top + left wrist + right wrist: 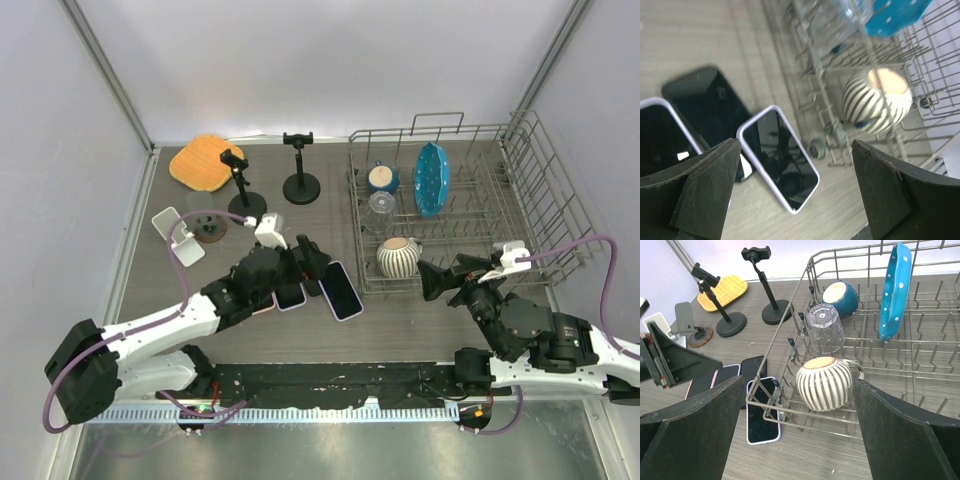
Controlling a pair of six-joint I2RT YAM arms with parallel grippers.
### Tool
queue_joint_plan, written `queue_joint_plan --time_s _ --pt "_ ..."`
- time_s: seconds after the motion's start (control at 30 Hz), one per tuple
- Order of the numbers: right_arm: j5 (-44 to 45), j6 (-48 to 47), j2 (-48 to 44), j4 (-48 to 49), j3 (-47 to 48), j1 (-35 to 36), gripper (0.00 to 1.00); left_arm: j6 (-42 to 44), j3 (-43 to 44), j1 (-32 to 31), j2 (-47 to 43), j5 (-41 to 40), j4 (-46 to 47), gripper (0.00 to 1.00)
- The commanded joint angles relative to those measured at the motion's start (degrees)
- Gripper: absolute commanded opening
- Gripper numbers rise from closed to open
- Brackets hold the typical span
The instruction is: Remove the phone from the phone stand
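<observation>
Several phones lie flat on the table, and none sits in a stand. The nearest is a lilac-cased phone (342,290) (777,157) (761,410), screen up beside the rack's corner. A black phone (707,112) and another pale-cased one (660,140) lie to its left. My left gripper (308,260) (795,150) hovers open just above these phones, holding nothing. Two black phone stands (301,170) (240,185) stand empty at the back. A white stand (175,235) is also empty. My right gripper (435,280) (799,385) is open by the rack's front.
A wire dish rack (520,215) fills the right side, holding a striped mug (398,257) (824,382), an upturned glass (824,326), a blue bowl (840,297) and a blue plate (432,178). A yellow mat (205,162) lies at the back left.
</observation>
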Motion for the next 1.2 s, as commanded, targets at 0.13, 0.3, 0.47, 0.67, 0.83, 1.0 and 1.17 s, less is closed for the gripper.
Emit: queue_joint_plan --time_s 0.13,0.3,0.47,0.67,0.83,1.0,1.17 --pt "1.65 0.25 -2.13 0.01 -1.32 0.03 0.95 -17.25 -10.62 -6.02 -1.33 -6.26 8.26 0.92" --pt "1.83 0.25 -2.75 0.01 -1.49 0.03 0.94 -22.62 -12.30 -8.83 5.26 -5.91 15.65 0.83" --pt "2.00 0.51 -3.01 0.01 -1.76 0.03 0.94 -27.63 -12.92 -10.42 14.04 -6.61 22.07 0.75" --pt "2.53 0.34 -3.36 0.01 -1.84 0.47 0.94 -29.92 -13.10 -11.21 20.46 -7.58 26.39 0.72" --pt "3.06 0.42 -3.63 -0.08 -1.93 0.73 0.94 -30.98 -12.92 -11.65 23.11 -9.42 26.56 0.72" --pt "3.93 0.42 -3.80 0.10 -2.02 1.26 0.94 -32.03 -13.01 -11.65 26.35 -8.90 29.11 0.69" --pt "4.29 0.25 -3.89 0.01 -2.11 1.61 0.94 -33.44 -13.18 -12.00 28.91 -8.63 31.65 0.63"
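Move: Down to the right of the left hand lies the rightmost phone, about 7 cm right, 3 cm back and roughly 17 cm below. The all-black phone is about 2 cm ahead of the left hand and level with it sideways; the lilac-rimmed phone is some 7 cm left and 1 cm back. The striped cup is 22 cm right, 4 cm ahead and 11 cm below. From the right hand, the rightmost phone is about 20 cm left, 2 cm ahead and 28 cm below. Dropping about 13 cm towards the rightmost phone, the left hand first draws back some 4 cm, then slides about 5 cm right as it sinks, slowing to a creep close above the phone. The wrist tips down some 20 degrees and rolls its left side lower, while the wide-open fingers narrow by roughly a third around the phone's width; contact can't be made out. ##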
